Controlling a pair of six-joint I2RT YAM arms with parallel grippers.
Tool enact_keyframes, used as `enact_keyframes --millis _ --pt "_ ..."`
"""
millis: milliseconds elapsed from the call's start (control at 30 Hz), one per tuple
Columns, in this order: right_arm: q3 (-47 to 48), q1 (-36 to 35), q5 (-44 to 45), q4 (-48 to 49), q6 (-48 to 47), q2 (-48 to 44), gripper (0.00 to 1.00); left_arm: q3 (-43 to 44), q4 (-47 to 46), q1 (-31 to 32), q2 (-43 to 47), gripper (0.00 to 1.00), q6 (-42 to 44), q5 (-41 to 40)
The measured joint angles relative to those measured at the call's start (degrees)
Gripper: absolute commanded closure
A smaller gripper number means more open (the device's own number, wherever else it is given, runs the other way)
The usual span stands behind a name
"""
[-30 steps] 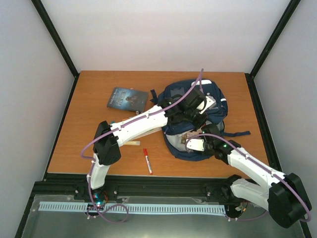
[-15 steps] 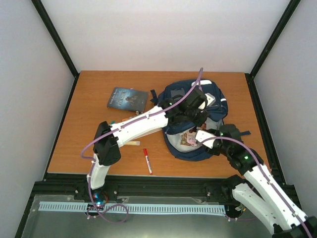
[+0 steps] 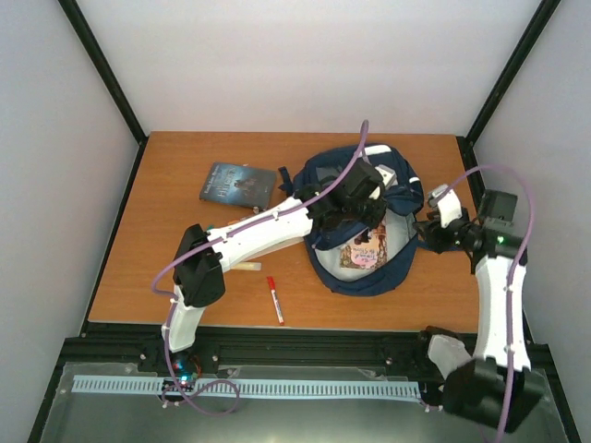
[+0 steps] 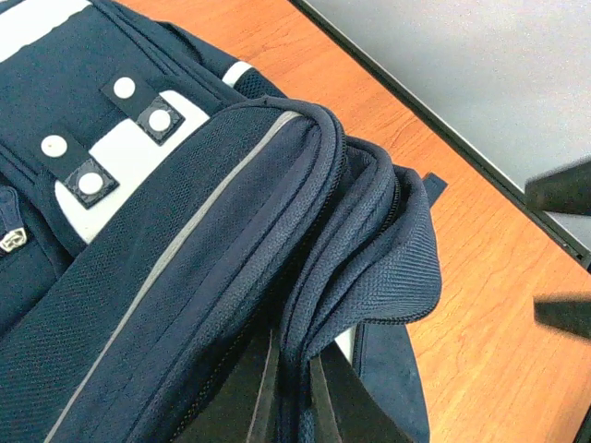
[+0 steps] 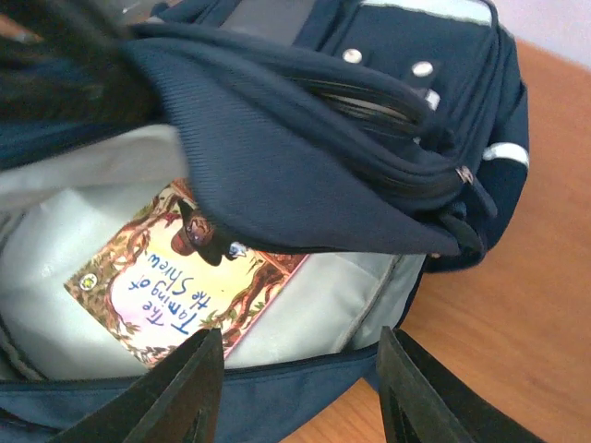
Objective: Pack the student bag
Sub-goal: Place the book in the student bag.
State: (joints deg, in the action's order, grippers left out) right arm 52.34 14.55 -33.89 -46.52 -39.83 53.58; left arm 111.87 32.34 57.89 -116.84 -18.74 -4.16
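The student bag (image 3: 406,189) lies at the table's middle right, navy with white patches, its main compartment gaping toward the near edge. My left gripper (image 4: 294,406) is shut on the bag's upper zipper edge (image 4: 305,305) and holds the flap up; in the top view it sits over the bag (image 3: 355,205). A colourful book (image 5: 175,286), titled "The Taming of the Shrew", lies flat on the light grey lining (image 5: 332,295), also seen from above (image 3: 363,252). My right gripper (image 5: 300,388) is open and holds nothing. It hovers just outside the bag's right side (image 3: 427,227).
A dark book (image 3: 237,182) lies on the table left of the bag. A red marker (image 3: 275,300) lies near the front edge. A pale flat stick (image 3: 245,266) pokes out under the left arm. Black frame posts and white walls enclose the table (image 3: 157,249).
My right gripper has pulled back out of the bag's opening to the right and risen, leaving the colourful book inside. Its jaws have narrowed somewhat. The left gripper keeps its hold on the flap.
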Motion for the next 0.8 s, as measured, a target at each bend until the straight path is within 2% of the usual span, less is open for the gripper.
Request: enact_keyframes --millis 133,233,500,800 --pt "4.46 7.58 -8.13 -3.28 3.93 10.36 0.48 -1.73 -1.95 -0.11 0.00 0.99 -1.22 -0.13" --pt "6.40 9.68 -12.17 -6.51 5.64 17.88 0.47 -2.01 -2.95 -0.24 0.00 0.99 -1.90 -0.09" --pt "7.41 9.73 -19.26 -13.57 7.80 32.28 0.49 -2.01 -4.48 -0.79 0.00 0.99 -3.19 0.11" --pt "7.74 6.64 -18.64 -12.79 10.67 43.76 0.49 -1.53 -4.50 -0.87 0.00 0.99 -4.24 0.17"
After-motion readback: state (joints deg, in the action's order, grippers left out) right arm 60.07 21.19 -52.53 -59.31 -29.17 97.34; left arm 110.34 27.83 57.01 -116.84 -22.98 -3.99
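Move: The bag opening's right rim lies almost beneath the right gripper, about 14 cm down, 2 cm ahead and 1 cm to its left. The book, already in the bag, is some 8 cm left, 3 cm ahead and 19 cm below the right gripper. The flap edge held by the left gripper is about 8 cm left, 5 cm ahead of the right gripper and level with it. From the left gripper, the right rim is roughly 8 cm right, 3 cm back, 16 cm down. Lower the right gripper about 12 cm to the bag's right rim, first easing a little forward and right, then drifting back left as it sinks. Roll and turn the wrist on the way, so the half-open fingers swing some 45 degrees counter-clockwise to point left and down into the opening. Keep the left gripper shut on the flap edge, holding the flap up. ##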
